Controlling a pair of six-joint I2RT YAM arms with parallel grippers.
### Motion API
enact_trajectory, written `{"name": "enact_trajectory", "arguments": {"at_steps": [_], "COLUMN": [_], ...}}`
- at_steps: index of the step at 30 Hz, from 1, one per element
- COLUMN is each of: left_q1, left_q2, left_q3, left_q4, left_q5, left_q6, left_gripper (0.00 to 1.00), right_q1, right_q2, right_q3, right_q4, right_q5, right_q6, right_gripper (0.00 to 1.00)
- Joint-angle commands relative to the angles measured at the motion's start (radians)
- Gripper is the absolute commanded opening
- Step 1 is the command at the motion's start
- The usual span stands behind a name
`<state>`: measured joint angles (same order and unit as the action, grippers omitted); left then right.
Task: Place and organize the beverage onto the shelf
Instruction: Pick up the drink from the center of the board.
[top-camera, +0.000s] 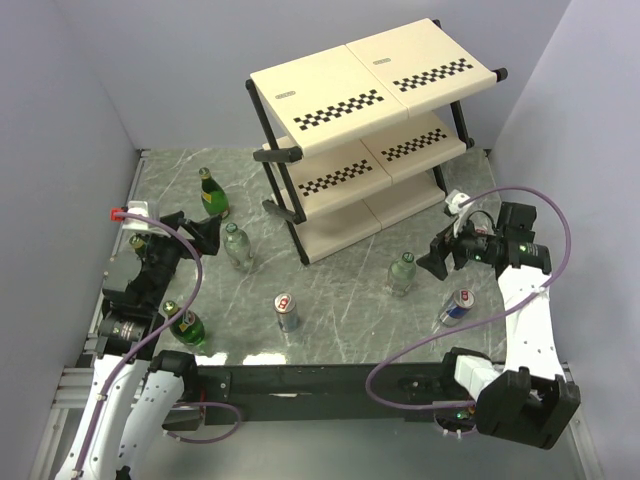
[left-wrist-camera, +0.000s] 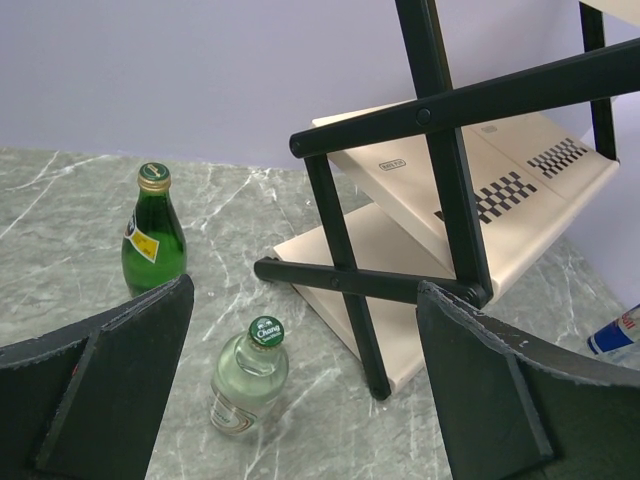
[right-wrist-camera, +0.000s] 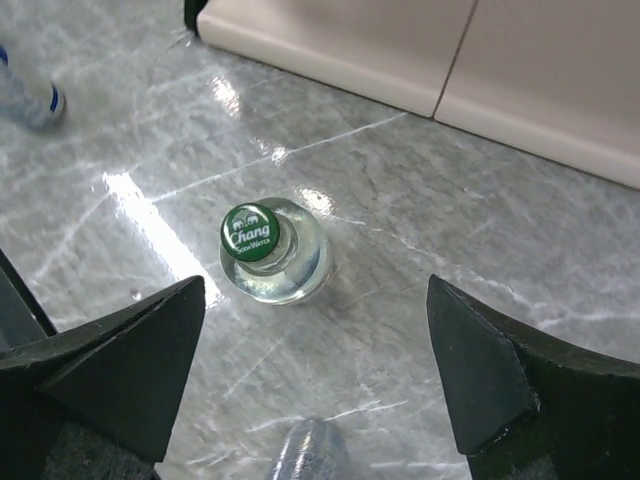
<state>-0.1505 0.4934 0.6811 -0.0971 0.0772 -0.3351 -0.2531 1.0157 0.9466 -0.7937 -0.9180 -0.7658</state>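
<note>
The shelf (top-camera: 370, 110) stands at the back with bare cream tiers. On the table stand green bottles (top-camera: 211, 193) (top-camera: 186, 325), clear bottles (top-camera: 237, 246) (top-camera: 402, 272) and cans (top-camera: 286, 312) (top-camera: 457, 307). My left gripper (top-camera: 205, 236) is open just left of one clear bottle; in the left wrist view that bottle (left-wrist-camera: 250, 378) stands low between the wide jaws of the gripper (left-wrist-camera: 300, 400), with a green bottle (left-wrist-camera: 153, 235) beyond. My right gripper (top-camera: 437, 257) hangs open to the right of the other clear bottle (right-wrist-camera: 268, 250), which stands ahead of its fingers (right-wrist-camera: 120, 370), untouched.
A third green bottle (top-camera: 138, 243) peeks out from behind the left arm. The shelf's black frame leg (left-wrist-camera: 350, 300) stands close to the right of the clear bottle. Grey walls close in the table on the left, back and right. A silvery top (right-wrist-camera: 310, 455) shows under the right gripper.
</note>
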Motion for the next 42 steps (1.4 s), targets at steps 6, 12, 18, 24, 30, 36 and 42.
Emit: {"name": "enact_trajectory", "arguments": {"at_steps": [6,12,18,24,30,36,42], "left_q1": [-0.003,-0.001,-0.001,-0.003,-0.001,-0.001,-0.001], "left_q2": [-0.001,0.007,0.004,0.002,0.002,0.007,0.008], "left_q3": [0.023,0.025,0.023,0.023,0.021,0.021,0.02], "left_q4": [0.025,0.025,0.025,0.027,0.027,0.027,0.03], "left_q5": [0.024,0.029,0.027,0.03,0.032,0.035,0.035], "left_q6": [-0.007,-0.007,-0.007,-0.007,-0.009,-0.01,-0.01], "left_gripper": [0.99,0.99,0.99,0.99,0.99,1.0,0.99], "right_q1": [0.063,0.162,0.218,0.224,0.225,0.229,0.229], "right_q2": [0.064,0.034,0.055,0.087,0.098,0.107,0.126], "right_q3": [-0.02,-0.098,-0.1,-0.088,-0.097,-0.101,-0.094], "right_q4": [-0.042,0.076,0.114,0.123,0.145,0.166,0.162], "right_q5": [-0.027,0.047,0.07,0.053,0.042,0.044,0.056], "right_q6": [-0.185,-0.132,-0.099,-0.075,-0.069,-0.047,-0.04], "right_gripper": [0.96,0.95,0.93,0.89,0.79,0.71,0.59]}}
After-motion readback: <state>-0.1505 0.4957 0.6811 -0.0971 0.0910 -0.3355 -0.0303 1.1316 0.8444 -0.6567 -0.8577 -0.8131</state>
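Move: The clear soda bottle stands about 6 cm to the right hand's left and 1 cm ahead, its middle some 9 cm below. The blue-silver can is about 7 cm right and 6 cm back, 14 cm down; the bottom shelf's front edge is roughly 17 cm ahead and 9 cm left, 15 cm down. From the left hand, the bottle is some 40 cm right, 2 cm back and 20 cm below. The right hand swings about 5 cm left and 5 cm down to the soda bottle's neck, fingers partly closing. ##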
